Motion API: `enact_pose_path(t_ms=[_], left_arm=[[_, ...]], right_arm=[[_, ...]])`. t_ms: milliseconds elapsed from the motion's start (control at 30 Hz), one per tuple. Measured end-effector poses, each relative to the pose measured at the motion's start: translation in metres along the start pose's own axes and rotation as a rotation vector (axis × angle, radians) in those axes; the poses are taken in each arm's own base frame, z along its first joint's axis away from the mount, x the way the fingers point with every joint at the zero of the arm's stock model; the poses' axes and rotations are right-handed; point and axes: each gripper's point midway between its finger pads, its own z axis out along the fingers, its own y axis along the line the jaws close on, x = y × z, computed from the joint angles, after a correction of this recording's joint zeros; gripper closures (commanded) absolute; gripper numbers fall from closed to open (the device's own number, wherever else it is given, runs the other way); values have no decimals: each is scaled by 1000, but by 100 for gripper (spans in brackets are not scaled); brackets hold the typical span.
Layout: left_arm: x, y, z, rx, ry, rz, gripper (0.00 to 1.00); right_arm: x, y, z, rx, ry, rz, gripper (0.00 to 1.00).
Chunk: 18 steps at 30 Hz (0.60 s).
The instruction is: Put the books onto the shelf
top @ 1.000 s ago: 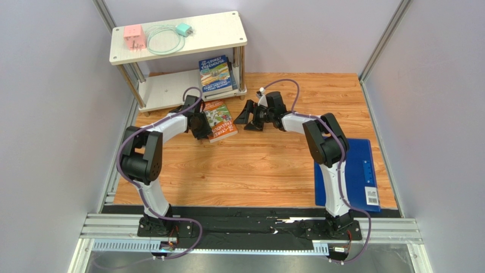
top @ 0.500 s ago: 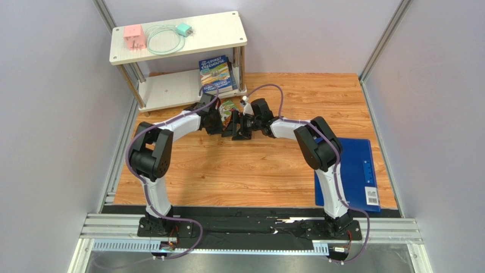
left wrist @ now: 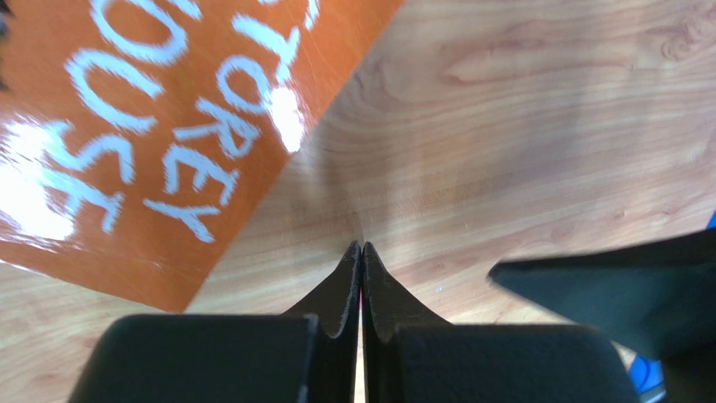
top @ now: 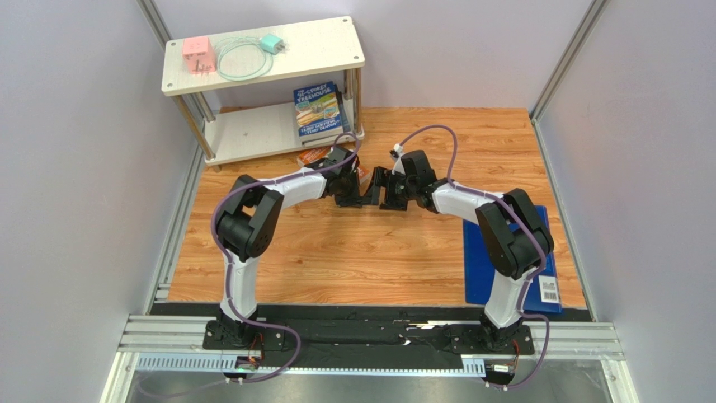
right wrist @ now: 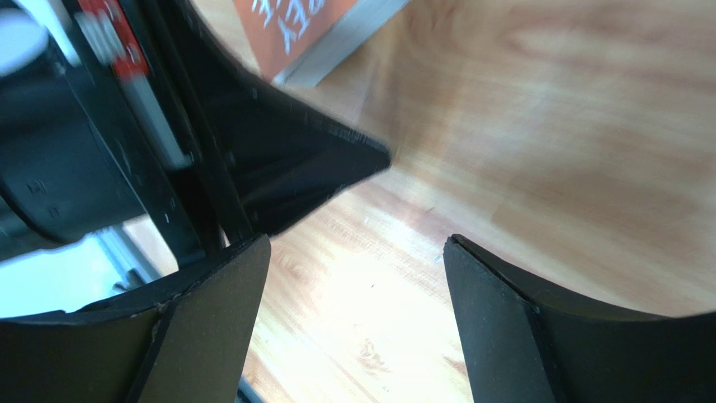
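Note:
An orange book [top: 313, 155] with white lettering lies on the wooden table just in front of the shelf [top: 252, 134], mostly hidden under my left arm. In the left wrist view the orange book [left wrist: 151, 126] fills the upper left. A stack of books [top: 319, 109] with a blue illustrated cover on top sits on the shelf's lower board at its right end. My left gripper [top: 353, 200] is shut just right of the orange book, and its fingertips [left wrist: 361, 249] show nothing between them. My right gripper [top: 380, 189] faces it from the right, open [right wrist: 360, 243] over bare wood.
The shelf's top board [top: 319, 46] carries a pink block [top: 196, 52], a coiled cable [top: 242, 60] and a teal plug [top: 271, 42]. A large blue board with a barcode label lies at the table's right edge, under the right arm. Grey walls stand on both sides.
The left gripper has shut and swung right, past the orange book, which now lies closer to the shelf. The right gripper came in to meet it, then drew back a little.

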Motion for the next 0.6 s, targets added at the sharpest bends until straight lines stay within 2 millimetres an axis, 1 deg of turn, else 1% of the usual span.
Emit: enact_pose_path(t_ms=[67,133,233,267,300,367,400,433,467,533,600], left_arm=[[3,0,-2,0,-6,2,100],[8,6,-8,-18,-8,1,100],[14,18,-25,-40,-11,-9,84],[13,22,-33,-44,-20,-16,75],[10,26,-39,-49,-30,-21,71],[-5,33,-53,-54,-71,-40,64],[-13,36,-59,-55,-94,-45,61],[-19,39,-63,-56,-109,-47,60],[-24,42,-67,-61,-124,-54,57],[-31,50,-71,-74,-142,-65,54],[-34,56,-72,-86,-147,-75,47]], right_arm=[[-9,-1,-2,19,-25,-21,18],[-21,2,-1,33,-42,-40,17],[-48,9,1,27,-86,-70,16],[-55,9,2,26,-98,-77,16],[-63,6,4,30,-111,-81,16],[-76,-3,7,46,-128,-77,16],[-82,-10,11,56,-133,-74,17],[-87,-16,15,66,-134,-72,17],[-92,-24,21,79,-134,-68,18],[-100,-38,32,106,-128,-59,20],[-108,-47,45,117,-123,-59,22]])
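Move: The orange treehouse book lies flat and askew in front of the left hand, its middle about 9 cm ahead and 8 cm to the left, a centimetre lower. From the right hand the book's middle is roughly 10 cm ahead, 12 cm to the left and 4 cm down. From the left hand, the shelf's right front leg stands some 21 cm straight ahead, and the blue book on the lower board about 29 cm ahead and 12 cm left. Ease the shut left gripper back a couple of centimetres from the orange book's title end, then lift it about 5 cm and swing it some 8 cm left, bringing it just short of the book's near corner and opening to nearly half. Meanwhile arc the wide-open right gripper about 12 cm forward, rising then sinking, past the title end to the spine side. ##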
